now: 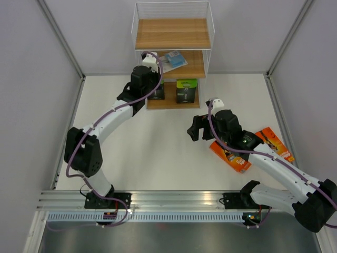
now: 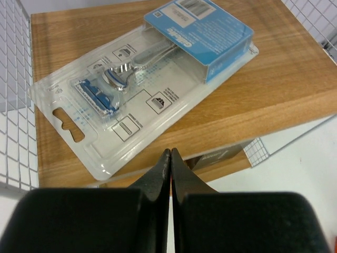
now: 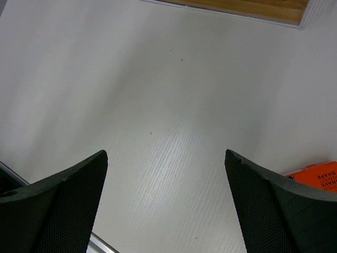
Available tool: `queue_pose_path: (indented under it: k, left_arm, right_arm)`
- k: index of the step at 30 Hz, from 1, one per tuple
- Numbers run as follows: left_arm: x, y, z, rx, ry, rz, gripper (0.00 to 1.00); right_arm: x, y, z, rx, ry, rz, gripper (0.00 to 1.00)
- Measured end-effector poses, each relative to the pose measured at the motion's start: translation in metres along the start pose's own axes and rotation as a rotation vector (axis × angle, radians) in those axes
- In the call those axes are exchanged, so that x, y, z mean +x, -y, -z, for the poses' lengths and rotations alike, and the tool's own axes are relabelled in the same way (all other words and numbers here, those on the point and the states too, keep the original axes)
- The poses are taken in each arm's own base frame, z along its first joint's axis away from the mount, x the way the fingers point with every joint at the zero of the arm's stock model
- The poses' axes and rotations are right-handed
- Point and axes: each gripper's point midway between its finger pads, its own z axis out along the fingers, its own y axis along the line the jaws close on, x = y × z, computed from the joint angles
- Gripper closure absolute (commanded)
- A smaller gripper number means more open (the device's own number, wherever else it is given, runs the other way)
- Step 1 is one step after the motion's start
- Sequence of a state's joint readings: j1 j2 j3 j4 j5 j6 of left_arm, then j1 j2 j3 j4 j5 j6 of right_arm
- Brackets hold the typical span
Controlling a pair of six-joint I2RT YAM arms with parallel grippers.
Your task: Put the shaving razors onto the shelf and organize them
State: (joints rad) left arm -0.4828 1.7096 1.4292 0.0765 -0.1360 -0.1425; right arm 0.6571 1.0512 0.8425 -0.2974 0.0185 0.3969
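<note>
The shelf (image 1: 174,34) stands at the far middle of the table. A clear-and-light-blue blister razor pack (image 2: 142,79) lies flat and askew on its middle board (image 2: 274,100). Two black packs with lime-green ends stand on the bottom board, one (image 1: 187,90) in full view and one (image 1: 157,92) partly behind my left arm. My left gripper (image 2: 170,154) is shut and empty, its tips just short of the blister pack's near edge. Two orange razor packs (image 1: 230,154) (image 1: 274,141) lie on the table at the right. My right gripper (image 3: 166,154) hangs open over bare table left of them.
White wire mesh (image 2: 16,95) walls the shelf's sides. In the right wrist view, an orange pack's corner (image 3: 316,176) shows at the right edge and the shelf's bottom board (image 3: 247,8) at the top. Grey walls enclose the table.
</note>
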Motion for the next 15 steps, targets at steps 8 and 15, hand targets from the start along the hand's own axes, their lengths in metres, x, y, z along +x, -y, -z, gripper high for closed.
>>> queue_pose_path:
  k: [8,15]
  left_arm:
    - [-0.022,0.014,0.045,0.093,0.037,0.032,0.56]
    - [-0.070,0.046,0.123,0.282,0.088,0.185,0.36]
  right_arm:
    - [0.007,0.025,0.002,0.142,-0.011,-0.044,0.02]
    - [0.027,0.070,0.030,0.401,-0.016,-0.219,0.02]
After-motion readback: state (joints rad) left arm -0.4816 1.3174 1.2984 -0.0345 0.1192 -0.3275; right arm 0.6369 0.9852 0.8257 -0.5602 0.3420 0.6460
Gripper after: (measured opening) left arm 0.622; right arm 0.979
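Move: From the left hand, the clear-packed razor on the middle shelf lies about 8 cm ahead, 3 cm right and 2 cm lower; the right-hand green box below is some 3 cm ahead, 12 cm right and 15 cm down. From the right hand, the nearer orange box lies roughly 8 cm back, 11 cm right and 18 cm down; the farther orange box is about 3 cm back, 29 cm right and equally low. Left hand backs off the shelf about 11 cm, rising and opening; right swings 7 cm right towards nearer orange box. ##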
